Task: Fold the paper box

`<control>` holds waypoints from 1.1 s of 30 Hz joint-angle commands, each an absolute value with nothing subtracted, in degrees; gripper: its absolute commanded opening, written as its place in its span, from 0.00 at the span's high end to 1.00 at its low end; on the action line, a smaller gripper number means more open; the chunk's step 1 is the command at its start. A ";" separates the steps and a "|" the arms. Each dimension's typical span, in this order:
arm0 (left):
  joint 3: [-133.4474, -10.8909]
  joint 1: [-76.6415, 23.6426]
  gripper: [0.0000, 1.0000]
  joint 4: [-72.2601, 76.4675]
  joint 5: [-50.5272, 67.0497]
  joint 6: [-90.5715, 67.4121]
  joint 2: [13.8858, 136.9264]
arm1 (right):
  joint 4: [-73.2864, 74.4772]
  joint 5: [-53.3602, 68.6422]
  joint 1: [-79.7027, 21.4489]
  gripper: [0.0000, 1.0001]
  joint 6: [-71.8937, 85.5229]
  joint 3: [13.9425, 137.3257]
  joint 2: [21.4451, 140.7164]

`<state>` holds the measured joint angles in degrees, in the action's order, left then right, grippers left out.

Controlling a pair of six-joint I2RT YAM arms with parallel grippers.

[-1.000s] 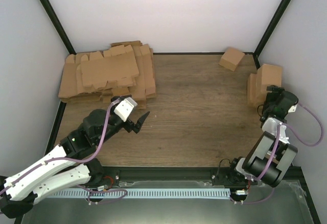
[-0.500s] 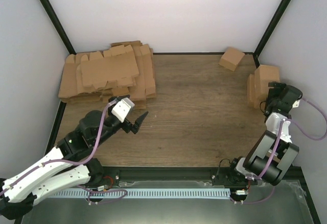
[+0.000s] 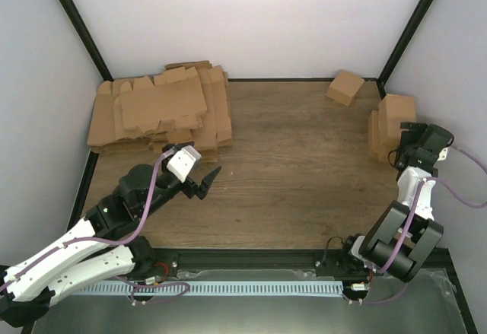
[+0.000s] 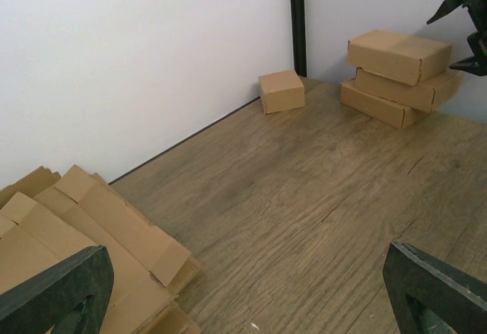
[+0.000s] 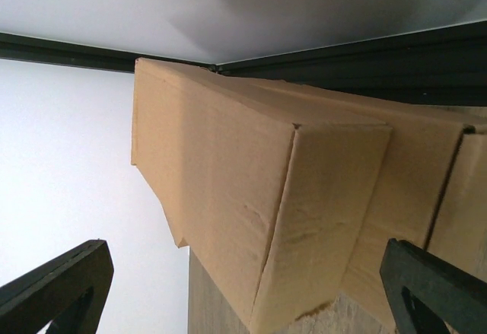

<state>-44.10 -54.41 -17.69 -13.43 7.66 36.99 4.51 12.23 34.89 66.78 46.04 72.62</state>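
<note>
The paper box (image 3: 401, 110), folded into a shallow brown box, lies on top of a stack of like boxes at the table's right edge. In the left wrist view the paper box (image 4: 399, 54) is the highest of three. My right gripper (image 3: 402, 145) hovers just in front of the stack, open and holding nothing. Its wrist view is filled by the paper box (image 5: 228, 189), with the right gripper (image 5: 243, 292) spread wide to either side. My left gripper (image 3: 207, 182) is open over bare wood near the left pile, and the left gripper (image 4: 243, 296) is empty.
A pile of flat brown blanks (image 3: 160, 113) covers the back left; its corner (image 4: 76, 235) shows in the left wrist view. A small cube-like box (image 3: 345, 87) sits at the back right by the black frame post. The lower stacked boxes (image 5: 415, 197) rest against the right wall.
My right gripper has shifted a little toward the right wall and the back, staying open beside the stack. The left arm has barely moved.
</note>
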 commanded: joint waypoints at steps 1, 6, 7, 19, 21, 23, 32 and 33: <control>-44.99 -54.60 0.00 -17.14 -12.76 7.26 36.99 | 9.20 10.46 35.32 0.00 67.46 44.97 68.59; -44.95 -54.62 0.00 -17.14 -12.72 7.13 37.05 | 8.99 12.61 34.34 0.00 66.31 39.86 63.75; -44.91 -54.61 0.00 -17.12 -12.73 7.20 37.11 | 9.66 12.61 33.64 0.00 65.82 39.29 63.01; -45.06 -54.60 0.00 -17.11 -12.79 6.87 37.82 | 13.82 8.75 32.10 0.93 64.09 32.14 56.53; -45.01 -54.58 0.00 -17.20 -12.81 6.91 38.05 | 13.62 8.91 32.08 0.99 64.22 32.29 59.05; -45.08 -54.59 0.00 -17.23 -12.88 6.79 38.15 | 12.62 9.43 32.08 0.99 64.40 32.93 62.29; -44.81 -54.53 0.00 -17.23 -14.16 7.06 38.06 | 5.91 8.11 32.09 0.99 65.05 37.07 71.01; -44.80 -54.50 0.00 -17.13 -14.14 7.06 38.17 | 4.44 8.25 32.14 0.99 64.73 37.42 71.81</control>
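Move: The stack of three folded boxes stands right in front of my right hand, its near end only a few centimetres ahead. The middle box's centre is about 9 cm ahead, 1 cm to the left and 11 cm below; the top box about 12 cm ahead, 1 cm left and 6 cm below; the bottom box some 13 cm ahead, 4 cm left and 16 cm below. From my left hand the middle box lies roughly 23 cm ahead, 60 cm to the right and 24 cm lower. I draw my right hand back about 6 cm and left about 5 cm, clear of the top box's near end, and shut the wide-open empty fingers on air. Then I drop almost straight down, some 10 cm overall and ending with a slight creep forward, tipping the fingers about 15 degrees further down, until the closed tips are at about the middle box's height in front of the stack's near end. ##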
